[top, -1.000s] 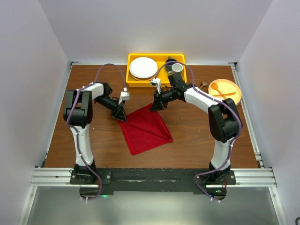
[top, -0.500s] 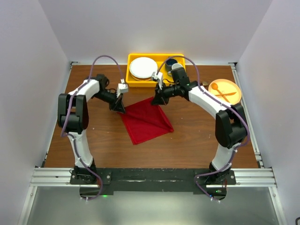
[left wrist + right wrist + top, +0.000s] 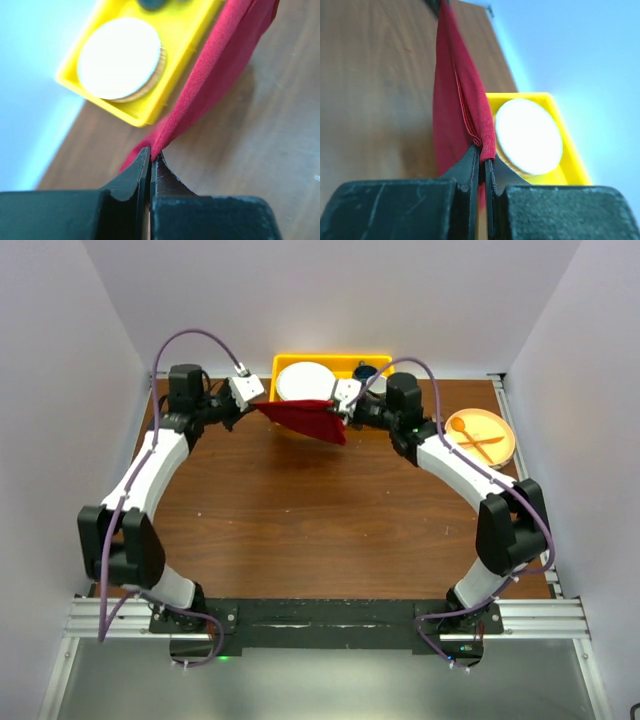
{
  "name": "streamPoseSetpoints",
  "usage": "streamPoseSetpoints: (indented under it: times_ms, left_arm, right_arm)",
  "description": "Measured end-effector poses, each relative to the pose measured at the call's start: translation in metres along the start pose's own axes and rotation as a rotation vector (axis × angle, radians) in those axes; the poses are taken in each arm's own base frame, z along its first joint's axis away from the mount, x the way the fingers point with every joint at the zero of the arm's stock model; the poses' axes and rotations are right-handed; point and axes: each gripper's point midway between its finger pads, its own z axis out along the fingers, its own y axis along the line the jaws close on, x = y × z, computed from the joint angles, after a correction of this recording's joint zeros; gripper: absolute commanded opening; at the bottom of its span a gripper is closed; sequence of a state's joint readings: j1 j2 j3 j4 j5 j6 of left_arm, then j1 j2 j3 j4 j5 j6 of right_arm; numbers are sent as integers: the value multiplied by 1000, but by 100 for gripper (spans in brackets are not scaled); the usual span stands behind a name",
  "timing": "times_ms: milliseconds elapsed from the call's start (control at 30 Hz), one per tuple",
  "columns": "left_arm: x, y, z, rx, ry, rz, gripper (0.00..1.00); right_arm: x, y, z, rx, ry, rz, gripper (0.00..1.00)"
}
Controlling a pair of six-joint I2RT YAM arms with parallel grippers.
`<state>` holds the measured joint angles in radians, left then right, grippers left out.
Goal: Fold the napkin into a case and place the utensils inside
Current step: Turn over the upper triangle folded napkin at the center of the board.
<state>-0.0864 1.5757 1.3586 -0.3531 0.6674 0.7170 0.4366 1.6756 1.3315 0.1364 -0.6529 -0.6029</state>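
The red napkin (image 3: 305, 418) hangs off the table, stretched between my two grippers just in front of the yellow tray (image 3: 335, 362). My left gripper (image 3: 258, 407) is shut on its left corner, and my right gripper (image 3: 343, 412) is shut on its right corner. In the left wrist view the cloth (image 3: 215, 70) runs away from the closed tips of my left gripper (image 3: 151, 155). In the right wrist view a hemmed edge of the napkin (image 3: 455, 100) is pinched by my right gripper (image 3: 482, 150). The utensils (image 3: 476, 438) lie crossed on an orange plate (image 3: 500, 450) at the right.
The yellow tray (image 3: 145, 117) (image 3: 565, 165) holds a white plate (image 3: 305, 382) (image 3: 120, 57) (image 3: 527, 135) and a dark cup (image 3: 365, 371). White walls close in the wooden table (image 3: 300, 520) at the back and sides.
Both arms have lifted the napkin off the table and carried it back toward the yellow tray. It lay spread flat before and now hangs taut between the grippers. The left gripper closed.
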Motion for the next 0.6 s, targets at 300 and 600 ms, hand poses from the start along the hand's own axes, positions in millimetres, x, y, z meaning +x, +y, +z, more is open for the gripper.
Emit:
streamPoseSetpoints:
  times_ms: [300, 600]
  left_arm:
    - [61, -73, 2, -43, 97, 199, 0]
    - [126, -144, -10, 88, 216, 231, 0]
  right_arm:
    - [65, 61, -4, -63, -37, -321, 0]
    - [105, 178, -25, -341, -78, -482, 0]
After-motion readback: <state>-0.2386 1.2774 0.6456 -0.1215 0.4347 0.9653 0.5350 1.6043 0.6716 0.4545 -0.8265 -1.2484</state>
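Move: The held napkin hangs stretched between hands about 20 cm apart. The bare board middle lies about 11 cm back, 13 right and 23 below the left hand; from the right hand, 11 back, 6 left and 26 below. The yellow tray is 10 cm ahead of the right hand and 2 left, its white plates 10 ahead and 8 left, the mugs 10 ahead and 7 right, all well below. Both hands, still pinching the napkin, sweep down about 15 cm and back some 12, away from the tray. ##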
